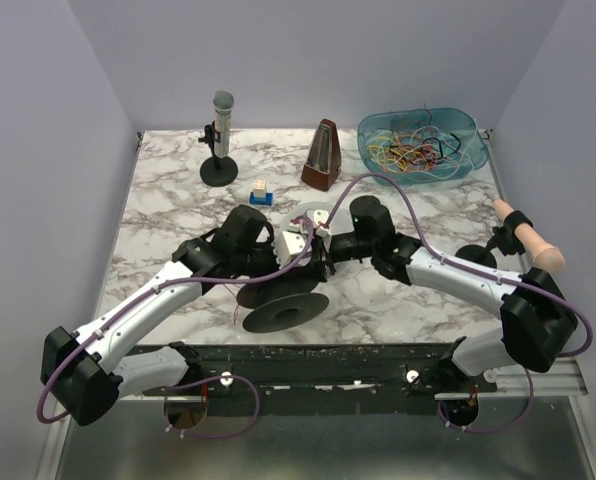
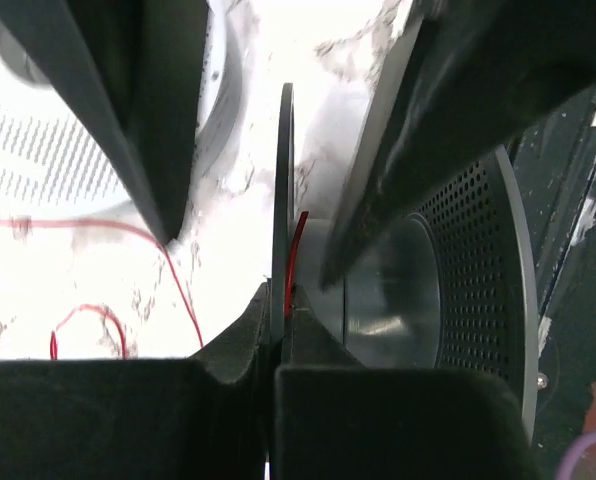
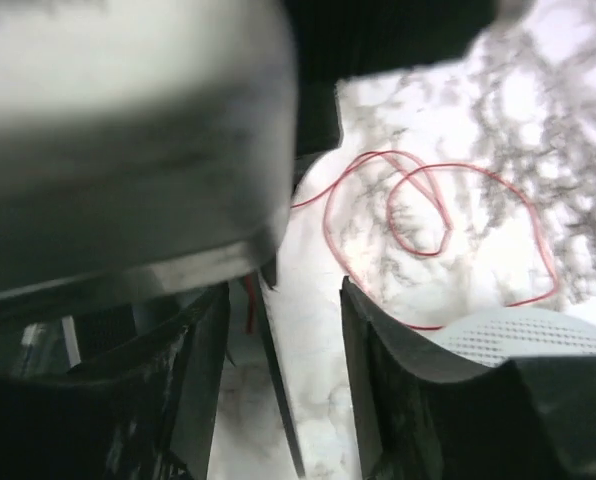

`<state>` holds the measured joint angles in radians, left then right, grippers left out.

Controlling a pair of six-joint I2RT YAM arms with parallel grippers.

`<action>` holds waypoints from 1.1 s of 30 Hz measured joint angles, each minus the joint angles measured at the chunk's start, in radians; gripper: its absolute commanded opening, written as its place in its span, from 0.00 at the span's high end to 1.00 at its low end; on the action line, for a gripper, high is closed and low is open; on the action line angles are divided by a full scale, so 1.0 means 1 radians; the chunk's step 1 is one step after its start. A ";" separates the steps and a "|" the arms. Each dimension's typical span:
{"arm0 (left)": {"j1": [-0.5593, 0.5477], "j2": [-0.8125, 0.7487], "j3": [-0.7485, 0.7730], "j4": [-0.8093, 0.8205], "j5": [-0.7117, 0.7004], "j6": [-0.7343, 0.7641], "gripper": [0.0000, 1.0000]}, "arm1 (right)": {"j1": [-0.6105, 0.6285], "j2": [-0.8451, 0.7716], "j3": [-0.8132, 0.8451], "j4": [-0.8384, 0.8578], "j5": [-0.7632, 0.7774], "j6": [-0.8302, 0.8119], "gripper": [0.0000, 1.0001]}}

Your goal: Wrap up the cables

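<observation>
A dark spool [image 1: 285, 312] is held in the air over the table's middle, between both arms. My left gripper [image 2: 278, 302] is shut on its thin flange [image 2: 283, 180], and a red cable [image 2: 296, 245] runs up beside the flange at the hub [image 2: 393, 290]. More of that cable lies in loose loops [image 3: 418, 210] on the marble. My right gripper [image 3: 283, 300] is open with the flange edge [image 3: 278, 390] standing free between its fingers. In the top view the left gripper [image 1: 281, 262] and right gripper [image 1: 314, 255] nearly touch above the spool. Multicoloured cables [image 1: 413, 150] fill a basket.
The blue basket [image 1: 468, 130] stands back right. A microphone on a stand [image 1: 221, 140], a brown metronome [image 1: 323, 155] and a small block [image 1: 261, 192] stand along the back. A white perforated disc [image 3: 523, 335] lies by the right gripper. A pink handle [image 1: 533, 240] lies at the right edge.
</observation>
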<state>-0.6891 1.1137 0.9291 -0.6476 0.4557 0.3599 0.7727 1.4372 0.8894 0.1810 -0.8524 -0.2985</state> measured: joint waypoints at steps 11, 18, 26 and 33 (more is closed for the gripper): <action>0.035 0.001 0.215 -0.164 -0.219 -0.153 1.00 | -0.009 -0.182 0.074 0.004 0.327 0.097 0.21; 0.053 0.002 0.531 -0.276 -0.374 -0.194 1.00 | -0.009 -0.365 0.099 0.012 0.465 0.144 0.20; 0.055 -0.010 0.879 -0.298 -0.542 -0.144 1.00 | 0.178 -0.469 0.035 0.099 0.565 0.106 0.20; 0.055 0.032 1.034 -0.344 -0.587 -0.143 1.00 | 0.360 -0.179 -0.051 0.342 0.662 0.089 0.17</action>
<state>-0.6342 1.1458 1.9633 -0.9916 -0.1318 0.2165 1.1332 1.2579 0.8383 0.5228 -0.1902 -0.2100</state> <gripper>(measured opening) 0.034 0.819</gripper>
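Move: The dark spool, its far flange already pinched by the left fingers, has its middle about 5 cm back, 3 cm left and 6 cm below both the left and right hands. The loose red cable lies some 2 cm ahead, 10 cm left and 12 cm below either hand. The pale spool's middle is about 6 cm ahead, 4 cm right and 11 cm below the left hand. Left keeps the dark spool pinched, lifting it about 33 cm and leftward; right opens wider, rises 20, sinks 10. ##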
